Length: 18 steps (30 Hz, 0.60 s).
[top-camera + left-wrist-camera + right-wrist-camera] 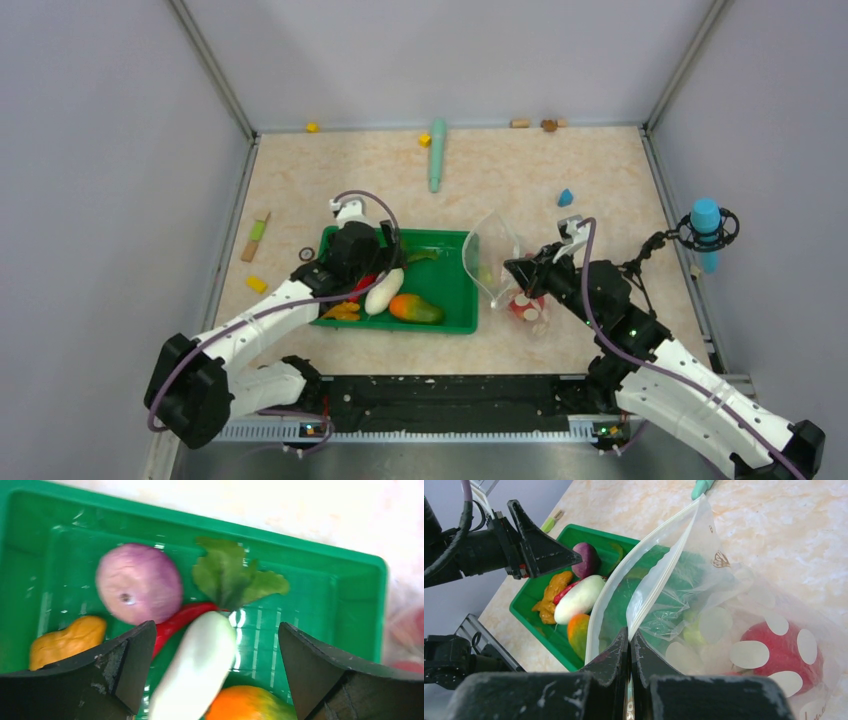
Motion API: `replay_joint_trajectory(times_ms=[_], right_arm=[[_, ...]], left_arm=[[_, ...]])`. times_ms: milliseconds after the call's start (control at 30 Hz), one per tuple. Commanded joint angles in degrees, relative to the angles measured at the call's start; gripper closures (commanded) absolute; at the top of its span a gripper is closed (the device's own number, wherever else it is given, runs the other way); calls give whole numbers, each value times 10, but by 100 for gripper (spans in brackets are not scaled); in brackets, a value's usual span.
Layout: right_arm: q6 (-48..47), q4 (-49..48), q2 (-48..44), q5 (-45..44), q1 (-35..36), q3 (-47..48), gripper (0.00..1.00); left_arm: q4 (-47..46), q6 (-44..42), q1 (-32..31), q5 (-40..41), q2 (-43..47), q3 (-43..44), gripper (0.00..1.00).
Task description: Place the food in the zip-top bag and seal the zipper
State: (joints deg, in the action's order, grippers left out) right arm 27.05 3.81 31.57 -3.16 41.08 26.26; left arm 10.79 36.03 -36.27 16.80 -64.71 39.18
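The green tray holds food: a white radish, orange-green mango, red chili, purple onion, green leaf and yellow-orange bunch. My left gripper hangs open just above the radish, its fingers on either side and touching nothing. Right of the tray, the dotted zip-top bag stands with its mouth open toward the tray. A red tomato lies inside it. My right gripper is shut on the bag's mouth edge, at the zipper.
A long teal stick lies at the back middle. Small blocks are scattered about: yellow, blue, wooden, and another yellow one left of the tray. Walls close in the table on three sides.
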Motion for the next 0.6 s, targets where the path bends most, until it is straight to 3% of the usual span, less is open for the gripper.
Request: replay_joint_trajectory(times_ms=[0,167,567], right_arm=[[-5,-34,1,4,-4,8,100],[-6,-34,1,3,-4,9,100],[-8,-34,0,-9,-4,8,100]], left_arm=[[-2,27,39,41,34,-25,3],[-8,24,87,66,23,-25,3],[-38,20,133,6,-66,-14,4]])
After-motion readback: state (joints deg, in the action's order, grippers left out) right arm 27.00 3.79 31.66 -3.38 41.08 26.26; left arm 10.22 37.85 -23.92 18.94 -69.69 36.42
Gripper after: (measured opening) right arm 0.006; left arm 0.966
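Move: The purple onion lies about 7 cm to the left of the open left hand, some 5 cm ahead and 8 cm below. The white eggplant is about 5 cm back and 1 cm left of that hand, the red chili 1 cm back and 5 cm left, the leafy greens 6 cm ahead and 2 cm right, all some 9 cm down. From the right hand, still pinching the bag, the onion lies roughly 38 cm left, 10 cm ahead and 16 cm below. The open left hand swings about 7 cm left, then sinks towards the onion, turning some 15 degrees counter-clockwise. ##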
